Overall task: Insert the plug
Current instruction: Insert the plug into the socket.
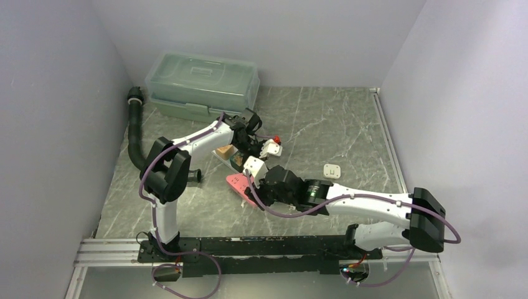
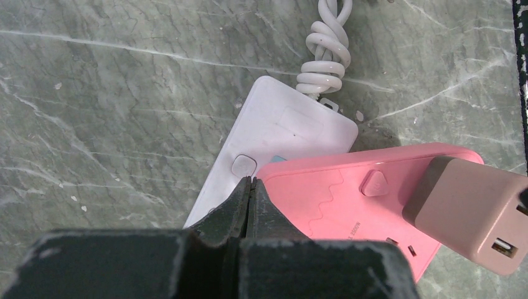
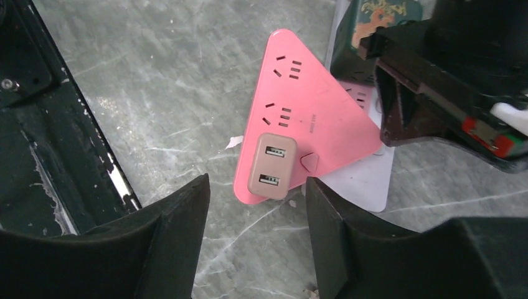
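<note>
A pink triangular power strip (image 3: 311, 99) lies on the marble table, partly on top of a white power strip (image 2: 280, 124). A beige USB plug (image 3: 272, 166) sits in the pink strip's socket near its corner. My right gripper (image 3: 255, 184) hangs open just above and short of the plug, a finger on each side, holding nothing. My left gripper (image 2: 250, 180) is shut and empty. Its tips point at the seam where the pink strip (image 2: 336, 199) overlaps the white one. I cannot tell whether they touch it. The plug (image 2: 473, 215) shows at the right of that view.
A coiled white cable (image 2: 324, 56) runs from the white strip. A pale green lidded box (image 1: 202, 84) stands at the back left, with a black hose (image 1: 134, 124) along the left wall. A small white adapter (image 1: 332, 170) lies behind the right arm.
</note>
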You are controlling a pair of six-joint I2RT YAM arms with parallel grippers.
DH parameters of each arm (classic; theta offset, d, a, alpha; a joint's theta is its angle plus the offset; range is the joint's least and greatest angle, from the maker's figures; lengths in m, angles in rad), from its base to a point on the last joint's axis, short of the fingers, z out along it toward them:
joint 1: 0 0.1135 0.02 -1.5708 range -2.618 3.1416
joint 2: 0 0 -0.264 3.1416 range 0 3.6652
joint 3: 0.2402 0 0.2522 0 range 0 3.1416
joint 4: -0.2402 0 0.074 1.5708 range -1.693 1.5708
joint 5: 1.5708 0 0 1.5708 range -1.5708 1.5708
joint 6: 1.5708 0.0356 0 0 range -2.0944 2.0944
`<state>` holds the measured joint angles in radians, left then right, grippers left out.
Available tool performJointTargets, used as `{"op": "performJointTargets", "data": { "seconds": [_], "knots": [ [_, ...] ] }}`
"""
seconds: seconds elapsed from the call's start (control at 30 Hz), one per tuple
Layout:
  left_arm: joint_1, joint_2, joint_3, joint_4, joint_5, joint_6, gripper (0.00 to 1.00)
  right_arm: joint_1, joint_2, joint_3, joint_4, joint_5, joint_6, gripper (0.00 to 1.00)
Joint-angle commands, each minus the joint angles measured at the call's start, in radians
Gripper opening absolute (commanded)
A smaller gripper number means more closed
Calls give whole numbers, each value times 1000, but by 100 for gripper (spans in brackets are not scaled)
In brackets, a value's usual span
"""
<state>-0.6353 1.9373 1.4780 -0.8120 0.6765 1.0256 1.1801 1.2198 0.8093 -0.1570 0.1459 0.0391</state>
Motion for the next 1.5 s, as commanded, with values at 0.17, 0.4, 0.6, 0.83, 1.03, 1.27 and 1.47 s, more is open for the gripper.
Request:
{"op": "performJointTargets", "data": {
  "seconds": [0.17, 0.4, 0.6, 0.83, 1.03, 1.27, 1.47],
  "knots": [
    [2, 106, -34, 14, -164, 14, 0, -19, 61, 42, 35, 1, -62, 60],
    [-1, 105, -32, 16, -159, 10, 0, -33, 91, 47, 76, 14, -71, 61],
    [-2, 99, -37, 22, -162, 8, 0, -37, 142, 63, 95, 23, -86, 55],
    [-4, 92, -53, 33, -159, 6, 0, -46, 149, 66, 94, 9, -86, 16],
    [-6, 90, -62, 43, -159, 3, 0, -49, 168, 73, 63, -19, -77, 2],
    [-8, 93, -69, 47, -157, 8, 0, -59, 193, 29, 45, -44, -20, 0],
    [-8, 96, -73, 47, -165, 19, 0, -59, 230, -47, 89, -41, 49, 0]
  ]
}}
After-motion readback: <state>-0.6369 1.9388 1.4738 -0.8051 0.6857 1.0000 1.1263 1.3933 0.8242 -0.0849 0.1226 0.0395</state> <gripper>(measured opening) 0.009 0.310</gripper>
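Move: The plug stands upright on the near corner of the pink triangular socket, about 2 cm ahead of the right hand, 1 cm to its left and 5 cm below. The socket's middle lies roughly 7 cm ahead, 3 cm left and 7 cm below that hand; the green plug is some 14 cm ahead, 6 cm left and 7 cm below. From the left hand the plug is about 9 cm back, 2 cm left and slightly higher. Downward by about 4 cm and some 2 cm forward, the right hand lowers its half-open fingers astride the plug, then closes them and pinches its two sides. Keeping the grip, it eases slightly farther down towards the pink socket. The left hand stays put, shut fingertips still at the socket's far corner. ##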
